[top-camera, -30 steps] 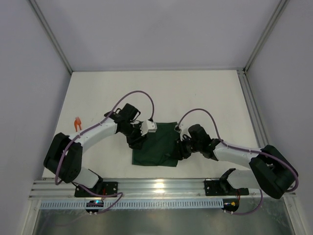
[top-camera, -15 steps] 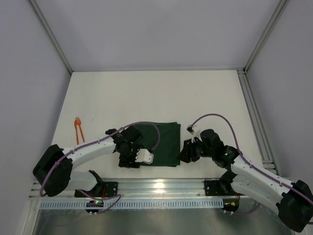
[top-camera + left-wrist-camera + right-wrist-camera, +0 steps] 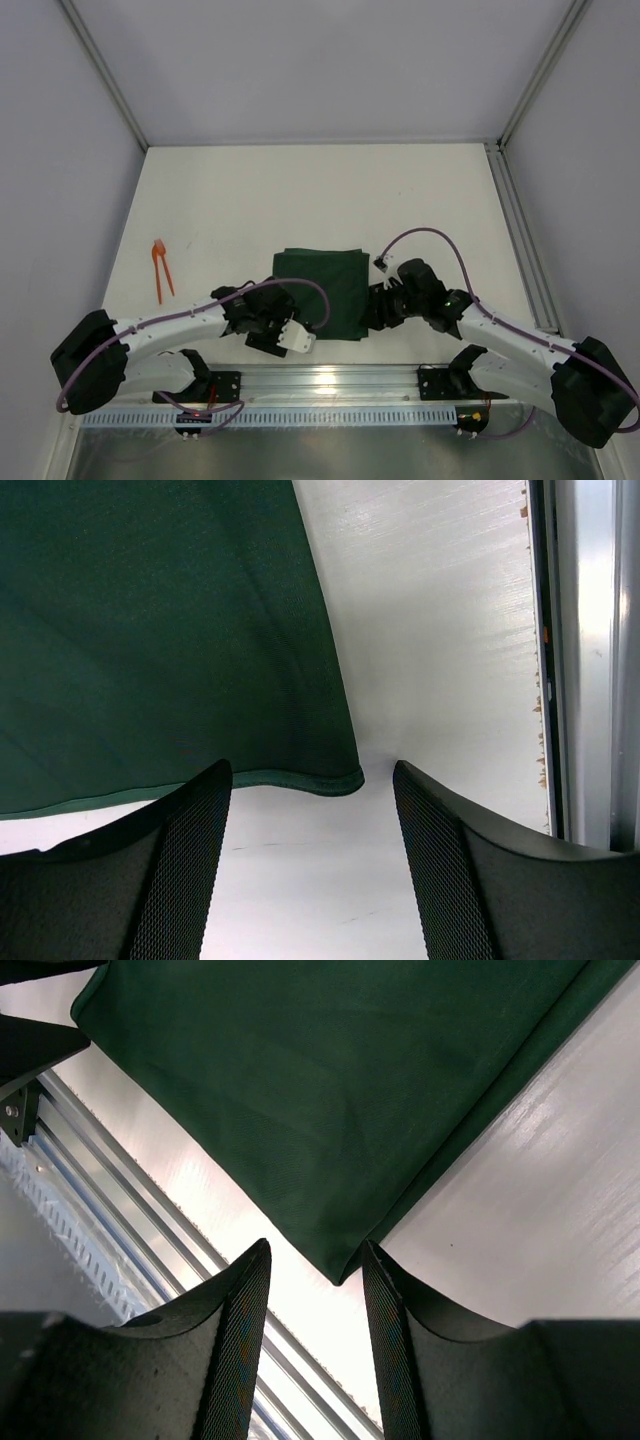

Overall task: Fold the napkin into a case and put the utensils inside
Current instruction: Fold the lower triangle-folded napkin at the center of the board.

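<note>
The dark green napkin (image 3: 325,285) lies flat as a folded rectangle in the middle of the white table (image 3: 300,200). My left gripper (image 3: 264,328) is at its near left corner. In the left wrist view the napkin (image 3: 150,630) fills the upper left, and its hem corner sits just beyond the open left gripper (image 3: 311,772), which holds nothing. My right gripper (image 3: 374,310) is at the near right corner. There the napkin (image 3: 330,1090) tapers to a point between the tips of the open right gripper (image 3: 316,1250), ungripped. The orange utensils (image 3: 160,268) lie far left.
An aluminium rail (image 3: 320,380) runs along the near table edge and shows close to both grippers (image 3: 590,680) (image 3: 120,1160). Purple cables (image 3: 300,285) loop over the arms. Grey walls and frame posts (image 3: 520,230) bound the table.
The left gripper has moved down to the napkin's near left corner, the right gripper has hardly moved, and their jaws have opened. The napkin now lies mostly uncovered.
</note>
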Tool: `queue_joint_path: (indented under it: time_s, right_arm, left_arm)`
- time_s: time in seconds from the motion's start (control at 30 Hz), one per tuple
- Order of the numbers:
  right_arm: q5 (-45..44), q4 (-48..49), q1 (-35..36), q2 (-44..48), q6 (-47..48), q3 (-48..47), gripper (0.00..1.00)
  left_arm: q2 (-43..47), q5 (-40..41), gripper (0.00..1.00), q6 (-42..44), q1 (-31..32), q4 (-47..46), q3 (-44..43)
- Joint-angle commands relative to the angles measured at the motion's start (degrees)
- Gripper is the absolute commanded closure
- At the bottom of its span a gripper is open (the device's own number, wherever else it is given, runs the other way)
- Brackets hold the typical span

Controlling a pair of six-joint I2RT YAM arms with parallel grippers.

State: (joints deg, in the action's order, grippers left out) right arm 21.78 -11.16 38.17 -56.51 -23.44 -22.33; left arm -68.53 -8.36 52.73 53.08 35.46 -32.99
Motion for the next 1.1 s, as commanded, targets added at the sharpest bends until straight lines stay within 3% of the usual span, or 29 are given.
queue_joint_path:
  time_s: [0.0,0.33,0.7,0.73,0.77,1.07]
  right_arm:
    - [1.1,4.5,0.1,-1.0,1.3,-2.5,0.55]
    - [2.1,10.9,0.2,-9.2,0.2,-5.5,0.61]
    - [3.3,16.8,0.2,-15.8,0.4,-7.2,0.65]
    - [2.9,17.0,0.2,-16.8,0.6,-7.9,0.66]
    - [3.0,17.4,0.2,-17.9,0.8,-9.6,0.67]
    - [4.8,22.3,0.2,-34.8,0.4,-21.3,0.8]
  left_arm:
    - [2.3,1.6,0.32,1.1,1.5,-4.6,1.4]
    - [-2.1,7.7,0.41,1.1,5.3,-9.0,3.8]
    - [-1.7,7.7,0.83,-1.5,5.7,-8.0,2.4]
    - [-1.4,7.4,0.97,-2.5,5.7,-7.6,1.8]
    - [-0.6,7.1,1.0,-3.1,5.7,-7.1,0.6]
    - [0.4,3.1,1.0,-5.7,5.3,-2.2,-4.7]
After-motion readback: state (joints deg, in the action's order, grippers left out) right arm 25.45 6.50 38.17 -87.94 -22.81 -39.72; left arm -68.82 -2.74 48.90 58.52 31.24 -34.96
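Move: The napkin's lower-left corner sits between the left hand's open fingers, about 1 cm back, 1 cm right and 1 cm below the hand point; the board's near edge runs some 6 cm straight back. For the right hand, the napkin's middle lies about 6 cm ahead, 12 cm left and 4 cm below, while the napkin's lower-right corner is roughly 3 cm back, 1 cm left and 4 cm down. The left hand slips about 2 cm right and slightly forward along the napkin's near edge, its fingertips swinging forward some 10 degrees, as its wide-open fingers shut and pinch the lower-left corner, then it rises about 2 cm with that corner still held. The right hand leaves its spot above the lower-right corner and sweeps level, slowly then faster, about 8 cm forward and 8 cm left over the cloth towards the napkin's middle, its fingers narrowing to roughly half their gap without gripping anything. ##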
